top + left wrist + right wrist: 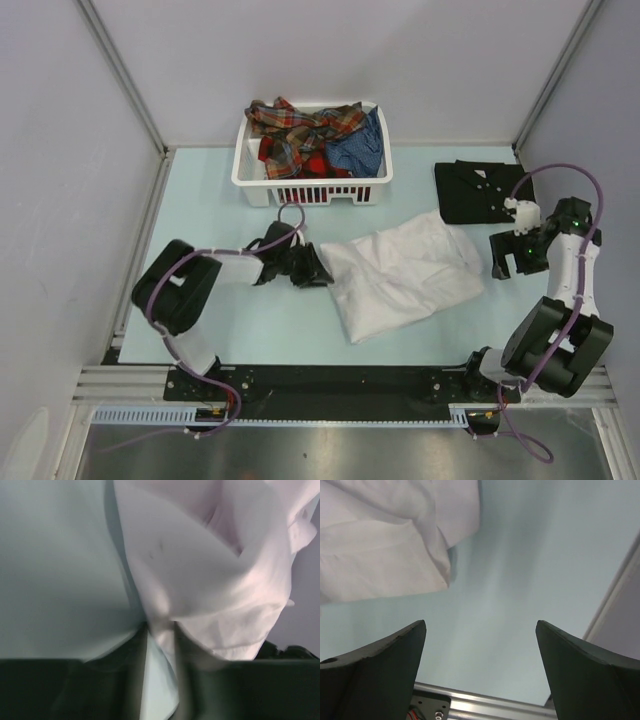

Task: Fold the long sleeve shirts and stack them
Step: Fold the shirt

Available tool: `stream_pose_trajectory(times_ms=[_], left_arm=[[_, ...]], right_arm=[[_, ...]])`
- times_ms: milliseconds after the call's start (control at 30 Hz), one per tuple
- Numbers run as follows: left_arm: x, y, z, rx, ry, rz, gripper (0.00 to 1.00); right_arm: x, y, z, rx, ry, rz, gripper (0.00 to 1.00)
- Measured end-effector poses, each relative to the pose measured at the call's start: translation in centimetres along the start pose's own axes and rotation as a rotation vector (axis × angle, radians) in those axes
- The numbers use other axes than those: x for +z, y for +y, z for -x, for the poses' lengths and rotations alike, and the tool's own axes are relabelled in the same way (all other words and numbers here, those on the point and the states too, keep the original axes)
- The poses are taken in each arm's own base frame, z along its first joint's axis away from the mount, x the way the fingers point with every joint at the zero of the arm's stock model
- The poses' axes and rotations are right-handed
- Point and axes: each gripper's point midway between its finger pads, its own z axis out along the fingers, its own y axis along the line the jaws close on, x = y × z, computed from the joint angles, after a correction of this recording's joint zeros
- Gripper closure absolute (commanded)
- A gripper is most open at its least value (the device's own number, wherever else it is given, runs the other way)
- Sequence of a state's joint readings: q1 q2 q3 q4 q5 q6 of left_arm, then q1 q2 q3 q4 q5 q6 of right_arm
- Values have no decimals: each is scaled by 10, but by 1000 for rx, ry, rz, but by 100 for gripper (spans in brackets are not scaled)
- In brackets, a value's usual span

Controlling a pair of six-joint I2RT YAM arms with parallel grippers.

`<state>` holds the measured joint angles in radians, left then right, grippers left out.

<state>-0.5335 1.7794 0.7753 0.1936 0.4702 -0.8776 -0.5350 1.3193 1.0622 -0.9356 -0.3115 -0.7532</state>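
Note:
A white long sleeve shirt (400,275) lies crumpled flat in the middle of the table. My left gripper (318,268) is at its left edge, slightly open and opening, letting go of the white cloth (200,565). A black shirt (480,190) lies folded at the back right. My right gripper (505,258) hovers open just off the white shirt's right edge (380,545), nothing between its fingers (480,630). Plaid shirts (300,125) and a blue one (360,148) are heaped in the basket.
The white slatted basket (312,185) stands at the back centre against the wall. Grey walls close the table on three sides. A metal rail (485,702) runs along the near edge below the right gripper.

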Motion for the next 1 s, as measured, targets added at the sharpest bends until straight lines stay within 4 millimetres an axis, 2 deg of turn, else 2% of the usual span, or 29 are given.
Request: stream_pose_trajectory(times_ms=[100,200,267,367,467,533,567,633,700,800,867,1000], left_arm=[[-24,8,-40,-1,96,17,49],[-47,4,-58,61,133,0,46],[-65,-5,-48,135,102,-38,45],[-94,-20,-12,290,6,-84,44],[-112,-37,25,540,-71,-115,41],[-113,-47,34,705,-49,-154,39],[-111,-49,37,782,-23,-171,34],[-99,-47,42,895,44,-197,33],[-82,-35,45,974,109,-212,32],[-67,-10,37,1053,199,-222,32],[-62,0,33,1096,236,-231,32],[-53,-5,47,1163,254,-251,32]], right_arm=[[13,14,8,-27,16,47,14],[26,23,7,-8,46,96,25],[34,29,5,10,66,126,30],[47,39,1,28,88,157,33],[63,50,-7,47,122,186,34],[76,54,-13,65,149,195,34],[81,55,-16,74,162,197,34],[94,59,-21,84,194,198,37],[102,60,-22,84,219,189,41],[111,62,-11,54,205,163,50],[116,63,-4,37,204,148,55],[126,67,15,-3,183,121,56]])
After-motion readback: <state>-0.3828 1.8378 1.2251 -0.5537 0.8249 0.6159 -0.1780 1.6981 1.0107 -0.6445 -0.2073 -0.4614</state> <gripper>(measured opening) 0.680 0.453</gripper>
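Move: The white shirt's right edge lies about 5 cm ahead of the right hand, 7 cm to its left and 11 cm below; the folded black shirt is some 27 cm ahead, 2 cm left and 12 cm below. The left hand, its fingers just parting at the shirt's left edge, has the shirt's far left corner about 6 cm ahead, 1 cm left and 1 cm below, with the basket some 31 cm ahead and 3 cm left. Right hand sinks 11 cm, leftward-forward, half-closing around the shirt's edge; left opens, loops back, up, down, twisting clockwise. ##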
